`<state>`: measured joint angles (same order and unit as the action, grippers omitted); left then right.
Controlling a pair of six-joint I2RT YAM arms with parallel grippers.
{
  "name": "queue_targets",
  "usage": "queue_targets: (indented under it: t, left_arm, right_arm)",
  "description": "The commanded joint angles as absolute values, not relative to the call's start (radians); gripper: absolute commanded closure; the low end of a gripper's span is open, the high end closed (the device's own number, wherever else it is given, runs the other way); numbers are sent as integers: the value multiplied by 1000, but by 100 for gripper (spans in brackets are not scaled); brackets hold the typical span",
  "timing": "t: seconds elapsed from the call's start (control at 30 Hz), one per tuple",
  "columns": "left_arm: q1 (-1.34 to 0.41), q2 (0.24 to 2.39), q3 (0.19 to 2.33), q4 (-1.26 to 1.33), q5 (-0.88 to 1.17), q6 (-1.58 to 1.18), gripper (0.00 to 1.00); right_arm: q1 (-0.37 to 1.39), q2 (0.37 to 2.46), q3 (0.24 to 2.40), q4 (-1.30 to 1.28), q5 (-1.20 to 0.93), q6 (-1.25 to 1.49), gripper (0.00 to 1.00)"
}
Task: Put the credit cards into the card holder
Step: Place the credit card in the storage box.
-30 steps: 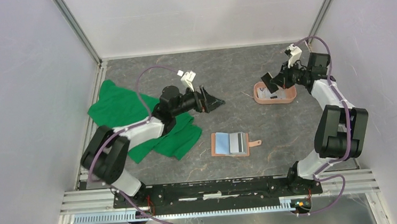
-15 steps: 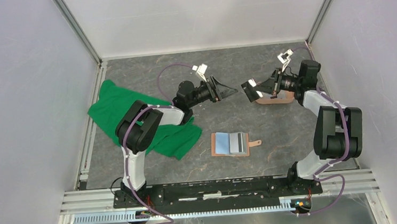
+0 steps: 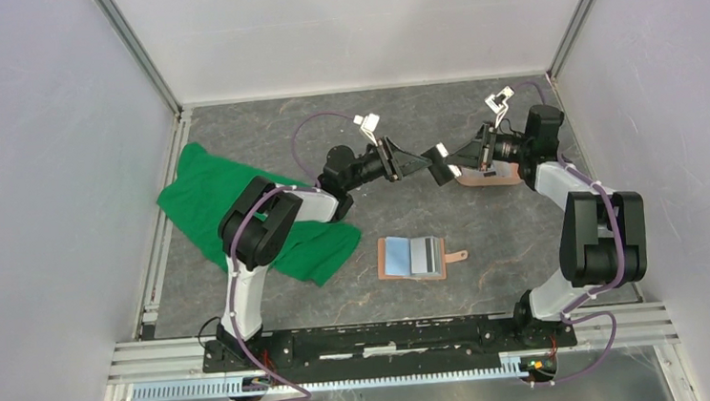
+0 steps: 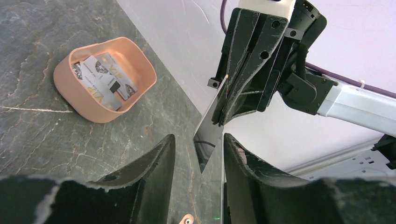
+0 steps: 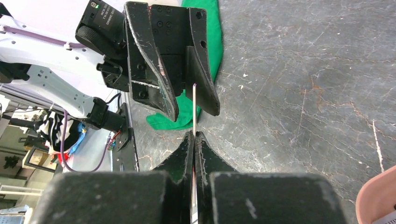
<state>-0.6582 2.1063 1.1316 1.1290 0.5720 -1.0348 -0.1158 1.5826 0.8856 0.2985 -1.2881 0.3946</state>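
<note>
Above the middle of the table my right gripper [image 3: 440, 167] is shut on one of the credit cards [image 4: 211, 122], a thin card with a glossy face. In the right wrist view that card [image 5: 194, 105] shows edge-on, sticking out from the right gripper [image 5: 194, 133]. My left gripper [image 5: 194, 113] faces it with jaws open on either side of the card's free end, and a gap shows on both sides. More credit cards [image 4: 103, 77] lie in the salmon-pink tray [image 4: 140, 74]. The card holder [image 3: 411, 257] lies open and flat nearer the arm bases.
A green cloth [image 3: 226, 196] lies crumpled at the left under the left arm. The pink tray [image 3: 493, 176] sits at the back right below the right wrist. Frame posts and pale walls enclose the dark stone-patterned table.
Both arms swung toward the middle until their grippers met. The right gripper carried a card away from the tray, and the left gripper's jaws narrowed around that card's free end.
</note>
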Motion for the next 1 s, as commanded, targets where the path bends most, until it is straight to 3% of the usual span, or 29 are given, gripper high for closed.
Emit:
queue_targets:
  t: [0.0, 0.1, 0.4, 0.8, 0.97]
  left_arm:
    - [-664, 2130, 1184, 1211, 604, -1092, 52]
    - [-666, 2141, 1199, 1218, 608, -1102, 56]
    - [-658, 2157, 1190, 1266, 646, -1117, 98]
    - [-598, 2158, 1131, 1384, 715, -1177, 98]
    - [-596, 2165, 1134, 1404, 739, -1189, 98]
  right_arm:
    - [-108, 1562, 883, 343, -1318, 405, 100]
    - [-104, 1566, 884, 343, -1319, 406, 100]
    - [-103, 1578, 890, 330, -1334, 395, 100]
    - [-86, 1607, 973, 84, -1378, 185, 69]
    - [-57, 1622, 995, 30, -1398, 140, 61]
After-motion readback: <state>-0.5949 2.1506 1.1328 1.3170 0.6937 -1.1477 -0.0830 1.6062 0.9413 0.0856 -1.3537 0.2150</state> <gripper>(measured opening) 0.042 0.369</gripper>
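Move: The dark card, held in mid-air by the right fingers, has its middle about 3 cm to the left hand's right, 1 cm back and roughly level; for the right hand, the receiving left fingertips are some 5 cm to its left, level in reach and height. The pink box sits about 19 cm right and 6 cm ahead of the left hand, 15 cm lower; the open card holder is about 15 cm back, 5 cm left and 17 cm below the left hand. The left hand eases about 1 cm right and 1 cm up onto the card while its half-open fingers close and pinch the near edge, the right hand meanwhile keeping its hold and staying almost still. Once the left fingers are shut, the right ones open to about a third and that hand drifts some 2 cm back and to the left, turning about 5 degrees counter-clockwise, while the left hand draws the card roughly 3 cm back to the left. ##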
